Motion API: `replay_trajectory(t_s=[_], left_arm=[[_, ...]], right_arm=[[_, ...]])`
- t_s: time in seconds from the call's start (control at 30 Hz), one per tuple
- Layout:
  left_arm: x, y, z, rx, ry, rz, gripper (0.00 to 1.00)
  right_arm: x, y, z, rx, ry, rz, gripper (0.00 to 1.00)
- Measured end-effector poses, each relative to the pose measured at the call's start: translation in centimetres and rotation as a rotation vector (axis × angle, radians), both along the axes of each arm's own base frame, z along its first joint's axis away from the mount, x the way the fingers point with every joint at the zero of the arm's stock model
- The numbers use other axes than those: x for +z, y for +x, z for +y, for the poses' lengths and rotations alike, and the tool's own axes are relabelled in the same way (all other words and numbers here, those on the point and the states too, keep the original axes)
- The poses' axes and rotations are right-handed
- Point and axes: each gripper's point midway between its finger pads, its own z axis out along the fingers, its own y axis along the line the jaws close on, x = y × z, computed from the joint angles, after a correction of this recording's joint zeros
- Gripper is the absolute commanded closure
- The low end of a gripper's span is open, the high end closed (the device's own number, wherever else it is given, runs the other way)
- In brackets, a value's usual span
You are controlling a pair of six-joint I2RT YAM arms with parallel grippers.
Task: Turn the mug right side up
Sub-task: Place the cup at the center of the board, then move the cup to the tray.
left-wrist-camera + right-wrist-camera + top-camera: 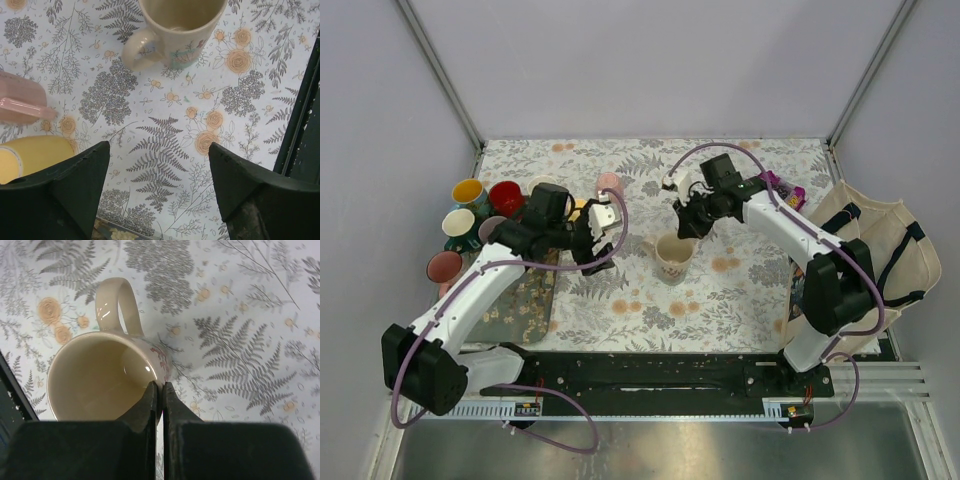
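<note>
The cream mug [675, 257] with a floral print stands upright, mouth up, on the patterned tablecloth at mid-table. In the right wrist view it [95, 375] shows its empty inside and its handle pointing away. My right gripper [161, 386] is shut on the mug's rim, one finger inside and one outside; from above it [693, 222] sits over the mug's far edge. My left gripper [605, 225] is open and empty, left of the mug. In the left wrist view it [159, 170] hovers over bare cloth with the mug [182, 30] ahead.
Several mugs stand at the left edge: yellow [470, 190], red [506, 197], pink [445, 266]. A pink mug [20, 102] and a yellow mug [30, 155] lie close to the left gripper. A cloth bag [865, 250] sits at the right edge.
</note>
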Motion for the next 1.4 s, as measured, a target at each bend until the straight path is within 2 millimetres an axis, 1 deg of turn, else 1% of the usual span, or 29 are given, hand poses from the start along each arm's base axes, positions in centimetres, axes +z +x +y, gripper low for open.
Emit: replay_trajectory(t_s=[0.13,0.3,0.33,0.4,0.47,0.53,0.7,0.77,0.87,0.97,1.03,1.13,1.2,1.33,1.37,1.4], left_arm=[[-0.2,-0.5,0.1,-0.058,0.011,-0.021,0.18],[-1.2,-0.5,0.0,-0.114,0.040,-0.030,0.18],[-1.3,-0.6,0.1,-0.124,0.046,-0.038,0.18],[-1.6,-0.7,0.3,-0.149,0.063,-0.049,0.18],[-1.9,-0.9,0.4,-0.171,0.073,-0.058,0.18],[-2.2,-1.0,0.3,-0.199,0.088,-0.068,0.18],[-3.8,-1.4,-0.9,-0.298,0.128,-0.087,0.18],[-4.6,-1.3,-1.2,-0.323,0.140,-0.079,0.18],[-6.1,-0.9,-1.7,-0.353,0.162,-0.056,0.18],[-7.1,0.0,-2.4,-0.381,0.180,-0.041,0.21],[-7.4,0.7,-3.2,-0.410,0.188,-0.053,0.29],[-8.0,0.7,-4.4,-0.470,0.201,-0.068,0.48],[-8.7,0.1,-5.1,-0.514,0.214,-0.062,0.62],[-10.1,-0.6,-5.6,-0.563,0.245,-0.015,0.95],[-10.1,-0.7,-5.7,-0.568,0.244,-0.003,1.00],[-10.0,-0.9,-5.8,-0.572,0.246,0.007,1.00]], right_arm=[[0.0,-1.3,2.4,0.120,0.012,0.008,0.99],[0.1,-2.8,5.7,0.230,0.022,0.015,0.96],[0.1,-3.0,6.2,0.243,0.024,0.016,0.93],[0.1,-3.2,6.7,0.259,0.028,0.020,0.76],[0.1,-3.4,6.8,0.264,0.031,0.028,0.58],[0.3,-3.7,6.9,0.273,0.038,0.037,0.47],[2.0,-3.8,7.1,0.273,0.054,0.047,0.29],[2.8,-3.8,7.0,0.266,0.046,0.052,0.26],[4.3,-3.7,6.5,0.241,0.042,0.049,0.25],[5.7,-3.8,4.9,0.186,0.051,0.061,0.23],[6.7,-3.7,3.2,0.133,0.051,0.051,0.22],[7.8,-3.6,0.5,0.074,0.026,0.011,0.22],[8.4,-3.3,-1.4,0.034,0.003,-0.023,0.23],[9.3,-2.0,-4.5,-0.054,-0.020,-0.061,0.23],[9.2,-1.5,-5.3,-0.078,-0.028,-0.064,0.23],[9.2,-1.2,-6.0,-0.097,-0.036,-0.065,0.23]])
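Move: The right hand still has its shut fingers on the mug's far right rim, so the mug's middle lies about 4 cm to its left, 3 cm back and 4 cm below. From the open left hand the mug is some 14 cm to the right, 4 cm farther out and 12 cm down, its handle towards that hand. The pink mug lies about 20 cm straight ahead of the left hand, the yellow one roughly 15 cm ahead and 6 cm to the left, both some 13 cm lower. Keeping its pinch on the rim, the right hand draws the mug about 7 cm to the left and 4 cm back at an even height, then opens, rises some 9 cm and swings about 13 cm right, away from the mug. Meanwhile the left hand sinks about 10 cm and goes some 6 cm right to the mug's near left side, turning about 30 degrees clockwise with its fingers open until the end, when they close on the handle just below the rim. ##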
